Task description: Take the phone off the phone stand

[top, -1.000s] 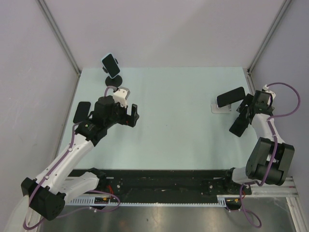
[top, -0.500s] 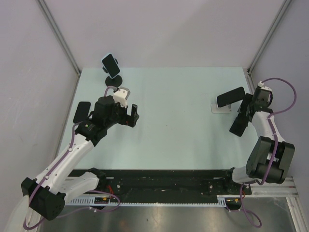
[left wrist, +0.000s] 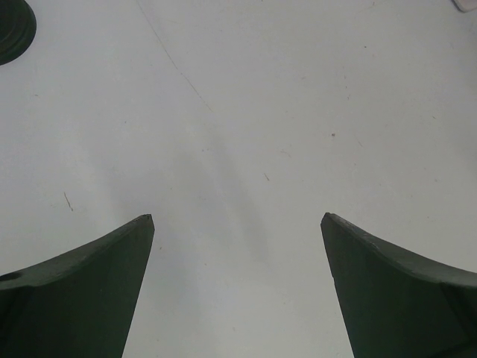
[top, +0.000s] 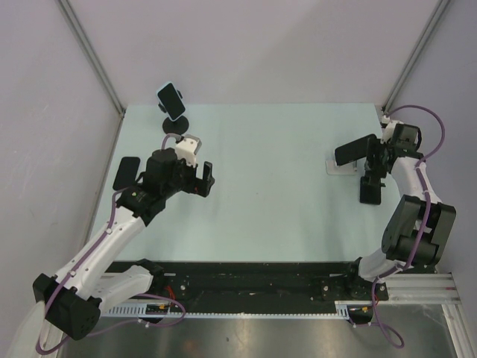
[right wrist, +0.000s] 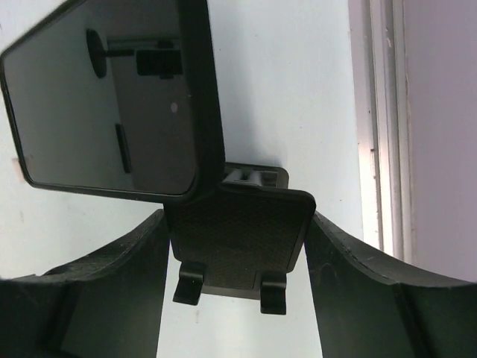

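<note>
A black phone [top: 355,149] leans tilted at the right of the table, over a white piece [top: 341,168]. In the right wrist view the phone [right wrist: 112,97] fills the upper left, dark screen showing, its lower corner over the top of the black phone stand plate [right wrist: 246,253]. That plate has two small hooks at its bottom edge, both empty. My right gripper [right wrist: 237,224] [top: 375,162] has one finger against each side of the plate. My left gripper [top: 203,177] [left wrist: 237,218] hangs open over bare table at the left.
A second phone [top: 171,100] stands on a round-based black stand [top: 177,124] at the back left; its base [left wrist: 11,30] shows in the left wrist view's corner. The table's rail [right wrist: 380,127] and a wall run close beside the right gripper.
My right gripper's jaws have narrowed onto the sides of the stand plate, and its wrist has shifted toward the back of the table and turned. The left arm has not moved.
</note>
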### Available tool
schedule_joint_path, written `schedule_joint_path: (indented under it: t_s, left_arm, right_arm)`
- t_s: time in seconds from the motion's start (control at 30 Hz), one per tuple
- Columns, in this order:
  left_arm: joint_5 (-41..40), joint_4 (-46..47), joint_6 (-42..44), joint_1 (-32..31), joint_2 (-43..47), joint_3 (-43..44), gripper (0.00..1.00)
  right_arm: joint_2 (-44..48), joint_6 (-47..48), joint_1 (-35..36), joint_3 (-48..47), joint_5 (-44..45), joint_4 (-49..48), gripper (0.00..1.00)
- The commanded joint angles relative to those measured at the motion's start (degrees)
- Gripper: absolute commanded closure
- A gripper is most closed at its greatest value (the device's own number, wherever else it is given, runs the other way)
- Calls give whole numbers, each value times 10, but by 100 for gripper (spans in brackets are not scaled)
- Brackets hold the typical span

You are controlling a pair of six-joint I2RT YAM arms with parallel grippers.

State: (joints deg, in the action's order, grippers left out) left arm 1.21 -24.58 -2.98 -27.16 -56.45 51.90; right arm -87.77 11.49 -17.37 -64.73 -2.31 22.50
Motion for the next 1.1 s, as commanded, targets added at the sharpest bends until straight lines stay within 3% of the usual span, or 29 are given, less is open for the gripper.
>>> schedule_joint_path:
  t_s: [0.0, 0.1, 0.23, 0.4, 0.73, 0.97, 1.07]
  left_arm:
    - [7, 17, 23, -6, 10, -3, 0]
    - [5, 18, 25, -11, 12, -3, 0]
    - [5, 18, 25, -16, 14, -3, 0]
    - [-2, 18, 28, -25, 20, -5, 0]
    - [-3, 17, 28, -29, 22, -5, 0]
    - [-3, 18, 28, -29, 23, -5, 0]
    - [-3, 17, 28, -30, 24, -5, 0]
  right_arm:
    - [-12, 112, -7, -34, -28, 40, 62]
    - [-12, 164, -13, -35, -39, 55, 59]
    - [-6, 170, -36, -35, -106, 45, 57]
    - [-21, 186, -37, -33, -121, 47, 51]
    - [12, 166, -50, -32, -123, 40, 14]
    - [68, 111, -56, -32, -114, 9, 2]
    - [108, 75, -63, -33, -114, -16, 1]
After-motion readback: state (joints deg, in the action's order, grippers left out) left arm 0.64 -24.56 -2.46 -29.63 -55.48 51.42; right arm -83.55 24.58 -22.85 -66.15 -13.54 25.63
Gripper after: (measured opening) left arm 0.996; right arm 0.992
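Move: The right hand already grips the emptied phone stand by its plate; the stand's middle lies about 4 cm below the hand, 1 cm back and 1 cm left. The phone on the second stand is some 7 cm ahead and 7 cm left of this hand, at about its height. From the left hand, the emptied stand lies roughly 55 cm right, 8 cm ahead and 12 cm below. Still gripping the emptied stand, the right hand turns some 15 degrees counter-clockwise, opens and rises about 4 cm. ##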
